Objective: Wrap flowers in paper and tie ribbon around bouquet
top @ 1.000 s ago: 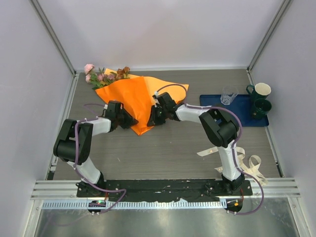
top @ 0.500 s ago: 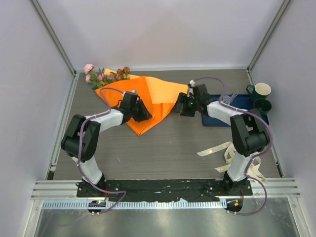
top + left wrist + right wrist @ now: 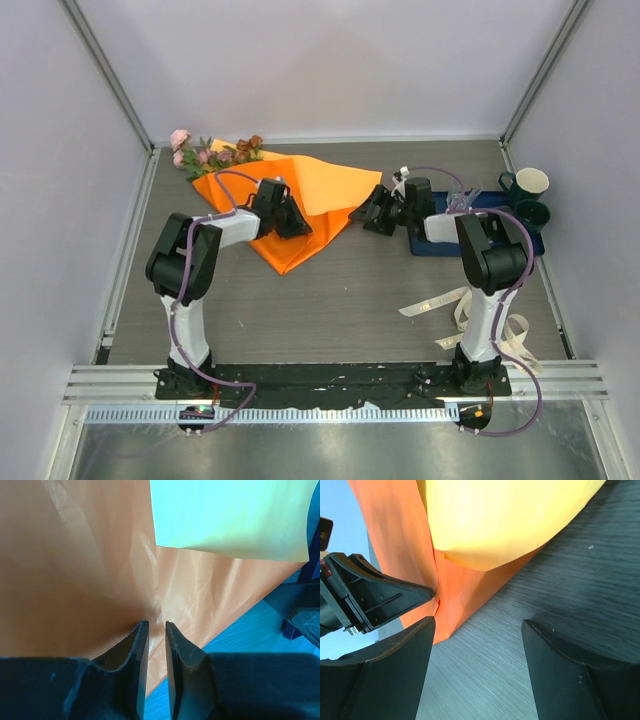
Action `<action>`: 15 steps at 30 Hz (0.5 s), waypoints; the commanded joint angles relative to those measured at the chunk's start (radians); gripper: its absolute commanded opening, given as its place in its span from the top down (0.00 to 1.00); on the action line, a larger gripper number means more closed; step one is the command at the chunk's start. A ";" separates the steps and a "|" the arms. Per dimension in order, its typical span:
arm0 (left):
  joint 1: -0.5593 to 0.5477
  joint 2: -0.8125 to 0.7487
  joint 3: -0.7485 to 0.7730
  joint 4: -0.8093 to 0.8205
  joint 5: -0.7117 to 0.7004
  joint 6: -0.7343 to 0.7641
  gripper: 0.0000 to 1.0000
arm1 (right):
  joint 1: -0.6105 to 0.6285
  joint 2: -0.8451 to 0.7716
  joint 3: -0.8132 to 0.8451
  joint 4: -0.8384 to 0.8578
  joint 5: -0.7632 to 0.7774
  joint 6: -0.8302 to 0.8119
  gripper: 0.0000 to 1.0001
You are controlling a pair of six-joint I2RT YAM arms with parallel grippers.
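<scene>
The orange paper point(image 3: 320, 185) lies folded over the flowers point(image 3: 205, 155), whose pink and brown blooms stick out at its far left end. My left gripper point(image 3: 298, 226) rests on the paper's near fold. In the left wrist view its jaws point(image 3: 156, 624) stand a narrow slit apart, with nothing between them and paper point(image 3: 90, 580) just ahead. My right gripper point(image 3: 366, 214) hangs wide open over bare table point(image 3: 479, 621), just right of the paper's paler flap point(image 3: 505, 515). The ribbon point(image 3: 490, 320) lies loose at the near right.
A blue tray point(image 3: 500, 235) at the right carries a clear cup point(image 3: 463, 192). Two green mugs point(image 3: 527, 185) stand at its right end. Walls close in the left, back and right sides of the table.
My right gripper opened, let go of the paper and drew back to the right. The paper's flap now spreads rightward. My left gripper slid right along the near fold.
</scene>
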 commanded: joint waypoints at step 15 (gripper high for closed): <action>0.005 0.009 -0.155 0.045 0.020 -0.011 0.78 | 0.018 0.063 0.129 -0.022 0.129 0.016 0.41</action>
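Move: The orange paper's right edge, where the folded sheet tapers towards the tray, lies about 2 cm ahead of the right hand, 2 cm to its left and 3 cm below. From that hand the loose yellow flap is some 7 cm ahead and 6 cm left, and the blue tray about 23 cm to the right, level with it. From the left hand, resting on the paper, the same edge is roughly 5 cm ahead, 12 cm right and a touch lower; the flowers are about 17 cm ahead and 19 cm left. The paper's right edge is approached by the right hand, which slides forward nearly 3 cm and sinks about 1 cm while its wide-open fingers narrow by roughly a third, the near finger coming over the orange edge; a grip can't be seen. On the fold, the left hand keeps its nearly shut fingertips down in place, tilting only slightly. ##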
